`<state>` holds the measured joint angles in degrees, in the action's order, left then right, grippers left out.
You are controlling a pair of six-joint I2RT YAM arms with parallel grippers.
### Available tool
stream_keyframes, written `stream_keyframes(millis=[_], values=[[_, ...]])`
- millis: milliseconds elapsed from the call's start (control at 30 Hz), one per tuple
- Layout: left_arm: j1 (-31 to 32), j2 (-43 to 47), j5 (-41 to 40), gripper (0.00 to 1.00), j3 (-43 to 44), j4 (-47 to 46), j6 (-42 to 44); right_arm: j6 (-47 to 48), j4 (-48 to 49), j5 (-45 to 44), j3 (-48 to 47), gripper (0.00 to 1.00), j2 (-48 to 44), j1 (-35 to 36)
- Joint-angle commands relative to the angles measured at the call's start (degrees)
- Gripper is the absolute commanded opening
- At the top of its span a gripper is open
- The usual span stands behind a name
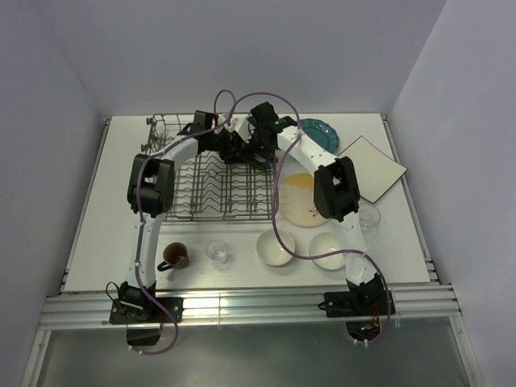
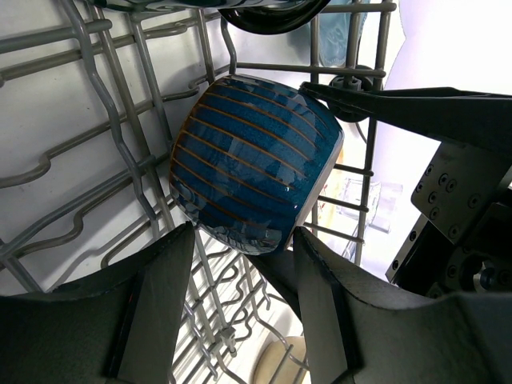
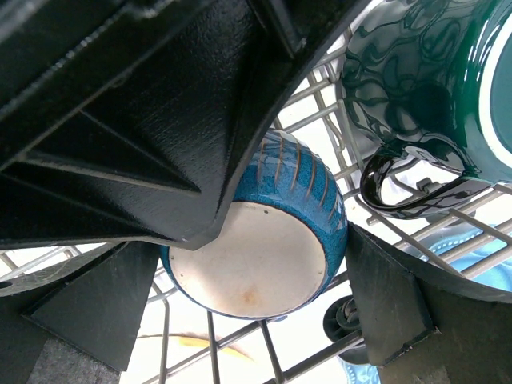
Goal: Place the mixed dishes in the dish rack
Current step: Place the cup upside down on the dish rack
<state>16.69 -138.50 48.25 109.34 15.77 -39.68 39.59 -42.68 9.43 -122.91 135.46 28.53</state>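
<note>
The grey wire dish rack (image 1: 211,216) stands left of centre, and both arms reach into its far right corner. A blue mug (image 2: 256,160) with thin orange stripes lies tilted on the rack wires (image 2: 96,104). My left gripper (image 2: 244,240) is part open, with the mug just beyond its fingertips. My right gripper (image 3: 252,244) stands wide open, a finger on each side of the mug's cream base (image 3: 248,256). A dark green mug (image 3: 416,80) sits in the rack just beyond. From above, the left gripper (image 1: 235,143) and right gripper (image 1: 256,153) crowd together and hide the blue mug.
On the table lie a teal plate (image 1: 318,133), a white square plate (image 1: 372,167) and a yellow-cream plate (image 1: 302,201). Nearer the front edge are two white bowls (image 1: 276,247) (image 1: 330,250), a brown mug (image 1: 175,255) and two clear glasses (image 1: 218,252) (image 1: 368,218).
</note>
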Motion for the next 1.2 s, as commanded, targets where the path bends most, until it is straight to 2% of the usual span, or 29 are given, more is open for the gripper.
stream_keyframes(millis=[0, 1167], values=[[0.1, -1.7, -2.0, 0.58, 1.4, 1.5, 1.7, -1.6, 4.3, 3.3, -3.4, 1.00, -5.2, 0.6], [-0.6, -2.1, -1.1, 0.58, 0.8, 0.3, 0.7, -6.2, 9.3, 10.4, 0.8, 1.00, -11.8, -3.1]])
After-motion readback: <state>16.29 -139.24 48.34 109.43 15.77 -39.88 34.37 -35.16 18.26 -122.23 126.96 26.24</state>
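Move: The blue cup, upside down in the dish rack, sits between the right hand's wide-open fingers, its middle only 1 cm ahead, 1 cm left and some 2 cm below that hand. From the left hand it lies about 4 cm to the right, level fore and aft, and 2 cm lower. From the right hand, the green mug stands about 8 cm ahead and 1 cm left; the blue plate lies 6 cm ahead, 15 cm right and well below. Upward, after a slow roll of a few degrees almost in place around the cup, the right hand pulls off fast by about 10 cm, drifting slightly forward and left and rolling some 15 degrees in all, left side up; its fingers stay wide open and come clear of the cup. The left hand holds its place, half open, one fingertip still against the edge of the cup's base. ##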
